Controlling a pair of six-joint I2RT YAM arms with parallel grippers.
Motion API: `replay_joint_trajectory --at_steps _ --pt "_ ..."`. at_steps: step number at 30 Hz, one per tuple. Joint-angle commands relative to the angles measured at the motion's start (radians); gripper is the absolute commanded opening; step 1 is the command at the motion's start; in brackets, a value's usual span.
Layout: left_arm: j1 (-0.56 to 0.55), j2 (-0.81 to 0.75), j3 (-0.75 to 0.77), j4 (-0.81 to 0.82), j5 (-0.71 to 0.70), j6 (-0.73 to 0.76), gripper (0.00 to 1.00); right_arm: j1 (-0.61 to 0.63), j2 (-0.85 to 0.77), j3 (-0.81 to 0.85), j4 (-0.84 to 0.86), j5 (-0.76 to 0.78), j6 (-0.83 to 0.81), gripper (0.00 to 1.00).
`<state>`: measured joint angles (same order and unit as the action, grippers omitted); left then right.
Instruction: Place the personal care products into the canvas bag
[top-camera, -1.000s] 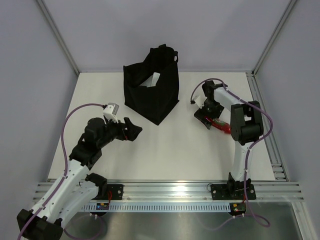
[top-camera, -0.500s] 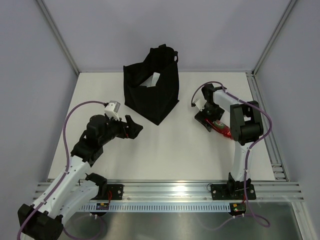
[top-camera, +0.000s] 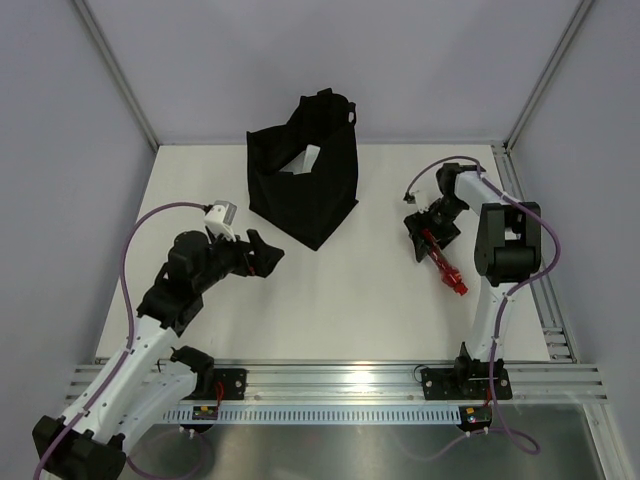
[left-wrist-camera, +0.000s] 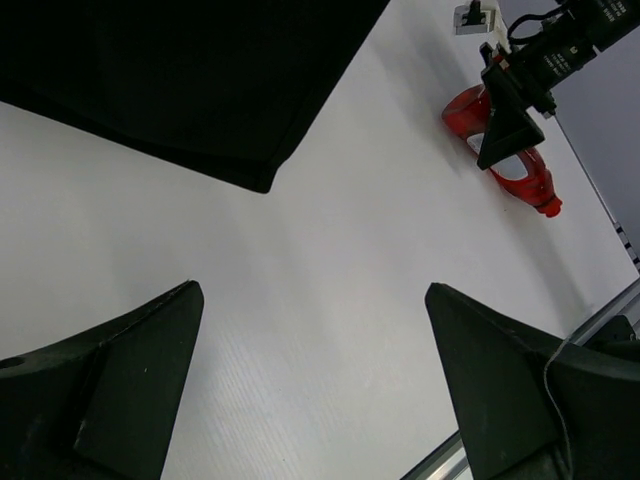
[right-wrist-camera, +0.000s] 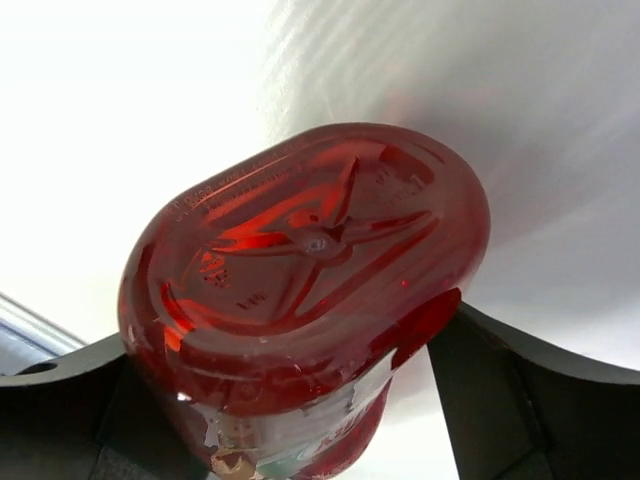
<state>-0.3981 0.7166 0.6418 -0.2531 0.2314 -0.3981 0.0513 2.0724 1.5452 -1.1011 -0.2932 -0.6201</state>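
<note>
The canvas bag (top-camera: 300, 195) stands open-topped at the back centre of the table, and its black side fills the top left of the left wrist view (left-wrist-camera: 180, 70). A red bottle (top-camera: 447, 268) lies low at the right, cap toward the near right. My right gripper (top-camera: 425, 232) is closing around its base end. In the right wrist view the bottle's red bottom (right-wrist-camera: 310, 270) sits between the two black fingers (right-wrist-camera: 500, 390). My left gripper (top-camera: 268, 256) hovers open and holds nothing, left of the bag's near corner (left-wrist-camera: 312, 300). The other products are out of view.
A metal frame rail (top-camera: 340, 380) runs along the near edge by both arm bases. Another rail (top-camera: 530, 240) borders the table's right side, close behind the right arm. Grey walls close off the back and sides.
The right jaws have started to close around the red bottle, and the wrist has swung right, so the bottle now shows in full. The left arm has barely shifted.
</note>
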Motion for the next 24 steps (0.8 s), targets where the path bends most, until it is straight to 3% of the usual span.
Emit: replay_joint_trajectory --at_steps 1,14,24 --pt "0.002 0.024 0.059 0.032 0.016 -0.008 0.99 -0.044 0.002 0.049 -0.098 -0.21 0.023 0.24" --pt "0.002 0.043 0.047 0.114 0.075 -0.111 0.99 -0.142 -0.001 0.047 -0.149 -0.463 0.036 0.2" --pt "0.002 0.04 0.035 0.135 0.12 -0.125 0.99 -0.189 0.015 0.006 -0.122 -0.477 0.04 0.2"
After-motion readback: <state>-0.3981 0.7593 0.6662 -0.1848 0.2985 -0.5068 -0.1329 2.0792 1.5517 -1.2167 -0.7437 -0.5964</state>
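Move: The red bottle is already between the right hand's open fingers, standing on its narrow side. Its middle is about 5 cm back from the hand point and 2 cm to the right, roughly level, with the cap towards the base. The canvas bag stands some 35 cm to the right hand's left and 15 cm ahead, its middle about 8 cm higher. From the left hand, the bottle lies about 45 cm to the right, 4 cm ahead and 19 cm below. Raise the right gripper about 4 cm with a slight drift left, rolling the wrist some 30 degrees so the fingers swing from almost straight down to slanting left-down. Keep them around the bottle as it tips over to the left, narrowing gradually, then close sharply across its right-hand narrow edge. Let the open left gripper ease up and right a little. ##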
